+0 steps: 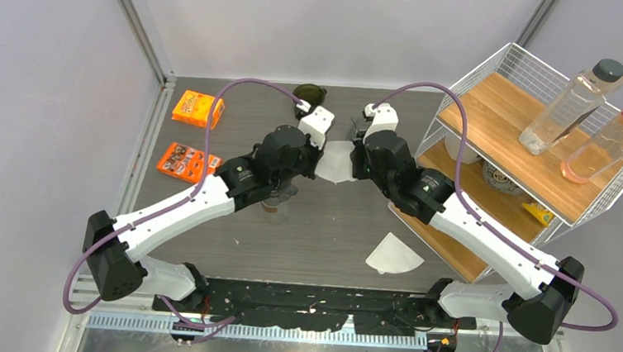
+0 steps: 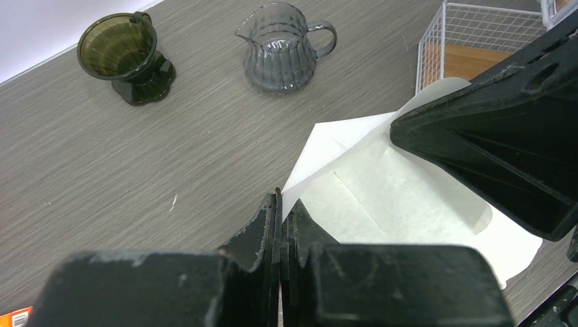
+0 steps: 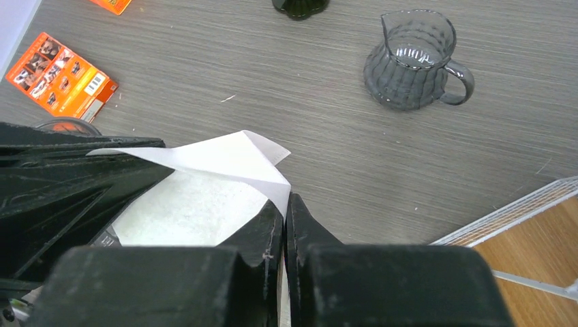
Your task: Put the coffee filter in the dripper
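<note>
A white paper coffee filter [image 1: 335, 163] hangs between both grippers above the middle of the table. My left gripper [image 2: 280, 202] is shut on its left edge, and my right gripper [image 3: 285, 202] is shut on its right edge. The filter shows partly spread open in the left wrist view [image 2: 395, 197] and in the right wrist view [image 3: 204, 191]. The dark green dripper [image 1: 308, 93] stands upright and empty at the back of the table, apart from the filter. It also shows in the left wrist view [image 2: 126, 56].
A grey glass server [image 2: 281, 48] stands right of the dripper. A second filter [image 1: 394, 255] lies flat at the front right. Two orange packets [image 1: 197, 108] lie at the left. A wire shelf [image 1: 534, 142] with bottles stands at the right. A small glass object [image 1: 278, 198] sits under the left arm.
</note>
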Robot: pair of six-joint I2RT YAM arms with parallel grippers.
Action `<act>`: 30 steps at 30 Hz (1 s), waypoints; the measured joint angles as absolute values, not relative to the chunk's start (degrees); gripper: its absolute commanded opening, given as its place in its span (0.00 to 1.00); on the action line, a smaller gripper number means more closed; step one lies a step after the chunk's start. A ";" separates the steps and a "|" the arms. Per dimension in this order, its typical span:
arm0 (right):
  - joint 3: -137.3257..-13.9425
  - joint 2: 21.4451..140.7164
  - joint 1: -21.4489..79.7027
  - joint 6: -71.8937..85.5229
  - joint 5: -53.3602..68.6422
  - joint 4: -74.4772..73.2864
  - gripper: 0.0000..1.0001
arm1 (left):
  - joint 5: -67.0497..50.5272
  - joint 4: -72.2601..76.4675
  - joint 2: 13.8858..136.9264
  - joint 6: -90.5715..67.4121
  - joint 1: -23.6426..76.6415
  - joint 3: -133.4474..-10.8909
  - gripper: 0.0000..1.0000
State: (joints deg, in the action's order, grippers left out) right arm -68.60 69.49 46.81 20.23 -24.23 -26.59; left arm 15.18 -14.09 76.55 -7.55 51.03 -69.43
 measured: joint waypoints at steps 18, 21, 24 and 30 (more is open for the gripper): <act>-65.52 64.84 46.81 18.00 -15.92 -19.66 0.81 | 13.15 -14.68 76.31 -10.50 51.00 -71.35 0.00; -63.86 62.83 46.81 17.65 -13.67 -18.28 0.95 | 13.47 -14.74 76.31 -10.55 51.00 -71.50 0.00; -61.71 60.18 46.81 17.61 -11.68 -16.19 0.98 | 13.72 -15.11 76.31 -10.52 51.00 -71.72 0.00; -54.87 52.90 46.81 18.22 -8.19 -12.51 0.96 | 17.10 -17.58 76.31 -10.09 50.98 -73.28 0.00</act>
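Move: The coffee filter is stretched between both grippers, its middle roughly 4 cm right of the left hand and 4 cm left of the right hand, about 2 cm ahead of and 2 cm below each. From the left hand, the clear dripper stands some 11 cm left and 4 cm back, 16 cm lower. The glass carafe is about 16 cm ahead and 12 cm right, the green dripper 23 cm ahead and 4 cm left, both about 20 cm below. Leftward and up a little at first, then back and up, the right hand opens from nearly shut to wide and lets go of the filter's right side. It backs off by about 5 cm and ends 4 cm higher, turning counter-clockwise some 15 degrees while tipping up and rolling its left side up. The left hand keeps its pinch and rises about 2 cm. ##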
